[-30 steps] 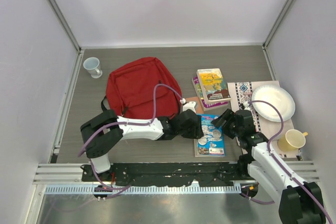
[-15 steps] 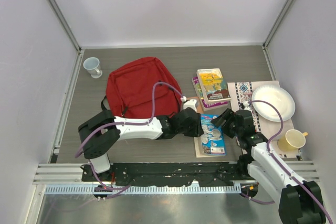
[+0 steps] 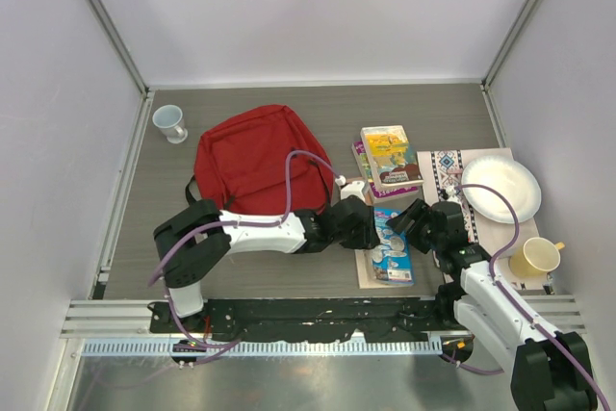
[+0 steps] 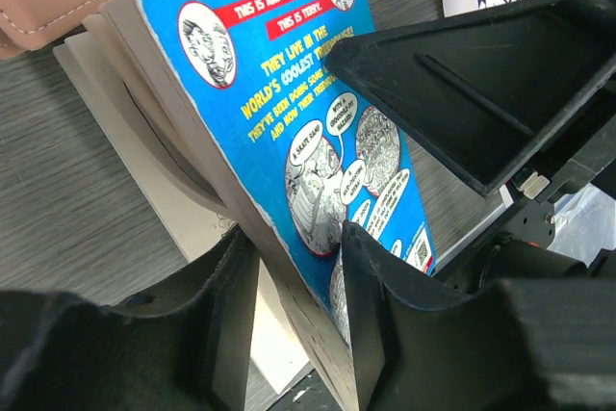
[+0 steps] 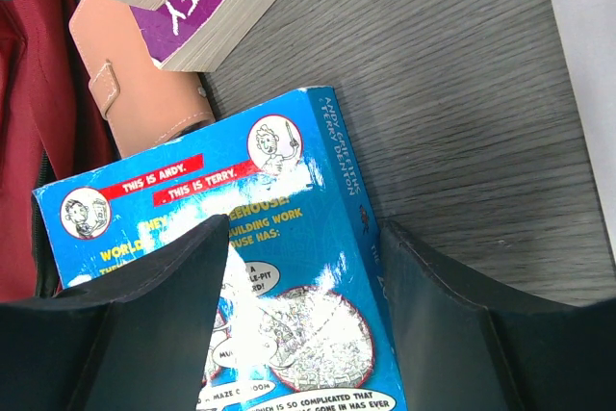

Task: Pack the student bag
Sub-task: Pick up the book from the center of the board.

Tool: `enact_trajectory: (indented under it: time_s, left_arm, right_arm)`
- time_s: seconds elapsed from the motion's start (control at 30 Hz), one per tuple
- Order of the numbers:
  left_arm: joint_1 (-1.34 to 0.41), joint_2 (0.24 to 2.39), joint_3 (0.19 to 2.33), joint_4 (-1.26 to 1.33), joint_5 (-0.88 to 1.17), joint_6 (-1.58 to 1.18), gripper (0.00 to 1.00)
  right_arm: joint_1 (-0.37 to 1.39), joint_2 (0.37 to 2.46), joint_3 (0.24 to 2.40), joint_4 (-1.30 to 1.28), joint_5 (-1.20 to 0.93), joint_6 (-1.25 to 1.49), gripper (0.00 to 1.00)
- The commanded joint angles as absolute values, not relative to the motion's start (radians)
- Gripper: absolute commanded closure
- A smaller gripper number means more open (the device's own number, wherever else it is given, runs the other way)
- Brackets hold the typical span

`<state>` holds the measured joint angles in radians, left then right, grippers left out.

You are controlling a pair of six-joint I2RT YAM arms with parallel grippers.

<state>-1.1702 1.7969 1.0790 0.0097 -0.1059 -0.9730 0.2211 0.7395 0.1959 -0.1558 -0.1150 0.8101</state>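
Note:
The student bag (image 3: 250, 156) is a red backpack lying flat at the left middle of the table; its red fabric (image 5: 29, 93) shows at the left edge of the right wrist view. A blue paperback (image 3: 390, 243) lies between both arms, tilted with its left edge raised. My left gripper (image 3: 369, 228) (image 4: 294, 238) is shut on that raised page edge, one finger on the cover (image 4: 318, 141) and the other under the pages. My right gripper (image 3: 412, 223) (image 5: 303, 233) stands open over the book's (image 5: 279, 238) spine side without pinching it.
A beige notebook (image 4: 106, 141) lies under the paperback, with a tan leather case (image 5: 135, 93) beside it. A stack of books (image 3: 388, 159) sits behind. A paper plate (image 3: 500, 188) on a patterned mat (image 3: 445, 175) and a yellow cup (image 3: 537, 257) stand at the right, and a white cup (image 3: 170, 122) at the far left.
The paperback lay flat a second ago; its left edge has now come up in my left gripper, which shifted slightly right. The right arm has stayed in place.

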Motion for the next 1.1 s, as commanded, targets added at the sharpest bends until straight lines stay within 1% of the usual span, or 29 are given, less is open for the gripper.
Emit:
enact_trajectory:
  time_s: [0.0,0.03,0.1,0.13,0.2,0.23,0.37,0.4,0.47,0.67,0.73,0.87,1.07]
  left_arm:
    - [-1.175,1.821,1.12,0.104,-0.084,-1.008,0.63]
    - [-1.175,1.818,1.118,0.104,-0.086,-1.008,0.66]
    - [-1.174,1.807,1.115,0.098,-0.094,-1.002,0.76]
    - [-1.175,1.804,1.117,0.089,-0.103,-0.997,0.85]
    - [-1.175,1.787,1.124,0.065,-0.113,-0.973,0.98]
    - [-1.175,1.781,1.126,0.06,-0.117,-0.959,1.0]
    - [-1.175,1.724,1.131,0.055,-0.12,-0.873,1.0]
    - [-1.175,1.691,1.129,0.048,-0.124,-0.858,1.0]
    - [-1.175,1.655,1.132,0.035,-0.147,-0.804,1.0]
    - [-1.169,1.511,1.103,0.003,-0.204,-0.709,1.0]
    - [-1.166,1.459,1.085,0.012,-0.207,-0.698,1.0]
    - [-1.161,1.392,1.039,0.04,-0.196,-0.68,1.0]
    - [-1.146,1.342,0.988,0.087,-0.153,-0.67,1.0]
  right_arm:
    - [0.238,0.735,0.183,-0.129,-0.25,0.847,0.32]
    - [0.238,0.735,0.184,-0.129,-0.25,0.847,0.32]
    - [0.238,0.735,0.184,-0.127,-0.245,0.845,0.32]
    - [0.238,0.735,0.186,-0.127,-0.245,0.844,0.32]
    - [0.239,0.732,0.198,-0.15,-0.221,0.836,0.31]
    - [0.238,0.727,0.202,-0.156,-0.21,0.825,0.29]
    - [0.236,0.715,0.256,-0.199,-0.166,0.778,0.18]
    - [0.238,0.712,0.265,-0.213,-0.155,0.769,0.14]
    - [0.236,0.715,0.297,-0.219,-0.155,0.741,0.11]
    - [0.232,0.655,0.347,-0.206,-0.25,0.709,0.06]
    - [0.232,0.621,0.35,-0.161,-0.299,0.71,0.06]
    - [0.232,0.621,0.373,-0.138,-0.386,0.701,0.05]
    - [0.232,0.63,0.379,-0.04,-0.517,0.738,0.05]
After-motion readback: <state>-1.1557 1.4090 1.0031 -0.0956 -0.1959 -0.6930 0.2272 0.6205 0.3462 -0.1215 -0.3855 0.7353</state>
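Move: The book's middle is about 5 cm to the right of the left hand and some 2 cm lower, with the left fingers already astride its raised left, page-side edge. From the right hand, which is open over its far right corner, the middle lies about 6 cm back and 3 cm left, a touch lower. From the left hand, the tan wallet is roughly 13 cm ahead and 3 cm left, the book stack 22 cm ahead and 4 cm right, and the red bag 21 cm ahead and 29 cm left, all slightly lower. Nearly in place, the left hand shuts its fingers to pinch the pages at the book's left edge, then lifts about 11 cm while carrying some 5 cm to the left towards the red bag, its fingers tipping up nearly 20 degrees. The right hand rises with it by about 10 cm and also goes some 5 cm left, but spreads its fingers almost fully instead of gripping, its wrist tipping up and turning about 15 degrees counter-clockwise, one finger staying against the blue cover near the spine. ##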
